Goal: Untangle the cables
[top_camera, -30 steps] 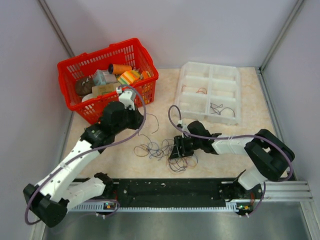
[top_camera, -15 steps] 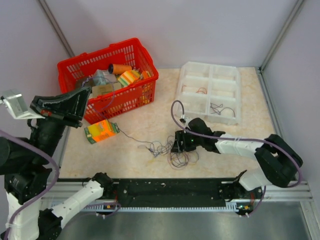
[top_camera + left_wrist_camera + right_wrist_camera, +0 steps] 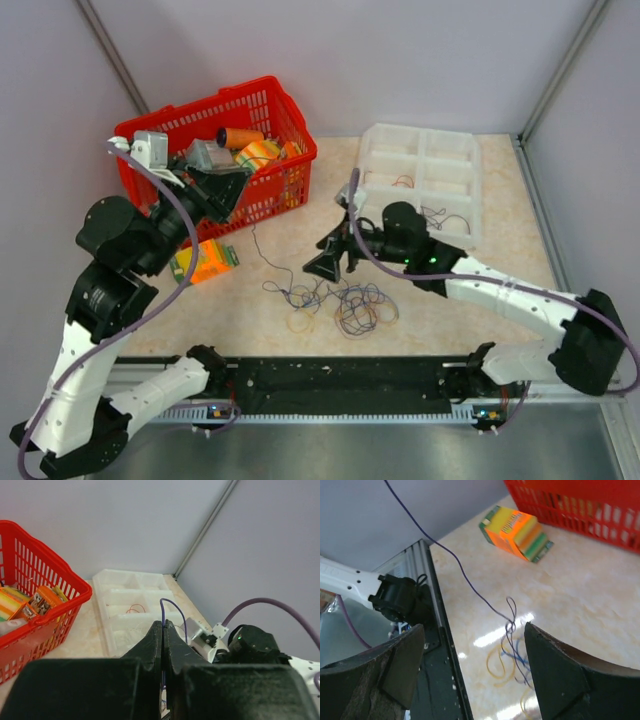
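Observation:
The cables [image 3: 340, 302] lie as a loose tangle of dark blue, purple and yellow loops on the beige table, near the front rail. One thin purple cable [image 3: 258, 255] runs from the tangle up to my left gripper [image 3: 236, 188], which is raised in front of the red basket. In the left wrist view the left gripper [image 3: 164, 624] is shut on this cable [image 3: 170, 603], which loops up past the fingertips. My right gripper [image 3: 335, 250] hangs open above the back of the tangle. Between its fingers [image 3: 475, 626] the slack cable [image 3: 465, 577] crosses to the loops [image 3: 512, 652] below, touching neither finger.
A red basket [image 3: 268, 92] full of items stands at the back left. An orange and green box [image 3: 203, 262] lies on the table in front of it. A clear compartment tray [image 3: 420, 137] at the back right holds a few separated wires. The black front rail [image 3: 340, 385] borders the table.
My left gripper swung up and away from the tangle, drawing one purple cable out. My right gripper opened wider and lifted off the tangle toward the back.

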`<state>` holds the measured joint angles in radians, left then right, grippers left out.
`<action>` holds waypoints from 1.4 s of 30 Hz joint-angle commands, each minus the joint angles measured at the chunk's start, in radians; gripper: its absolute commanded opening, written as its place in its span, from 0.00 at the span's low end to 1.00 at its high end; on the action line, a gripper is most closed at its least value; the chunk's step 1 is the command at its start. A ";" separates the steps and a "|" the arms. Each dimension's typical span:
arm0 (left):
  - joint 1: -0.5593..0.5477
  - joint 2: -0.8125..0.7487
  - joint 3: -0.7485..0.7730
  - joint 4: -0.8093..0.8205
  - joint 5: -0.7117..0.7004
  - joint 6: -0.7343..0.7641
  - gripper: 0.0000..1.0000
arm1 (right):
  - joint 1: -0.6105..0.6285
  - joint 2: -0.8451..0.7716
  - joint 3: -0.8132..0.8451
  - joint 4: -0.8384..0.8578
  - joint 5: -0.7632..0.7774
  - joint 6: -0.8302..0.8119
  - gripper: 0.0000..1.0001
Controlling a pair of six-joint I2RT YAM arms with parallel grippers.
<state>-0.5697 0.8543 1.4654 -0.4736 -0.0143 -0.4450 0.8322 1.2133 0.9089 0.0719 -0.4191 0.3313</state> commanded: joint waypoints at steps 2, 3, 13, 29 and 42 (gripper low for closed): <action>-0.001 -0.044 0.016 0.049 0.025 -0.031 0.00 | 0.139 0.211 0.091 0.324 0.027 -0.064 0.80; -0.001 -0.049 0.016 0.047 0.024 -0.031 0.00 | 0.149 0.247 0.097 0.359 0.042 -0.063 0.79; -0.001 -0.083 0.003 0.041 0.034 -0.037 0.00 | 0.214 0.390 0.123 0.395 0.064 0.002 0.22; -0.021 0.080 -0.568 0.346 0.428 -0.168 0.52 | 0.045 -0.026 0.548 -0.115 0.055 0.109 0.00; -0.160 -0.143 -0.789 0.614 0.392 -0.115 0.99 | 0.044 -0.041 0.599 -0.149 0.068 0.124 0.00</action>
<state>-0.6476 0.7391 0.7422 -0.0597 0.3977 -0.5804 0.8761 1.1927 1.4734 -0.0841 -0.3500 0.4465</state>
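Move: Right gripper, open: the strand hanging from the left gripper crosses about 11 cm to its left, 2 cm nearer the base and 6 cm lower; the tangle lies 24 cm below, 5 cm to the right, 6 cm back. The snack pack stands some 24 cm left, 3 cm farther out and 22 cm down. Left gripper, shut on the cable: that strand point is roughly 30 cm below, 4 cm back, 1 cm left; the tangle lies 48 cm below, 14 cm right, 7 cm back. Swing the right gripper left about 11 cm and down onto the hanging strand, close on it, then pull it up some 35 cm while returning right, rolling the left side up, and ease down a little. Meanwhile raise the left gripper slightly, then drop it steeply and to the right, tipping it down, open it to release the cable, and lift it partway, turning clockwise. ##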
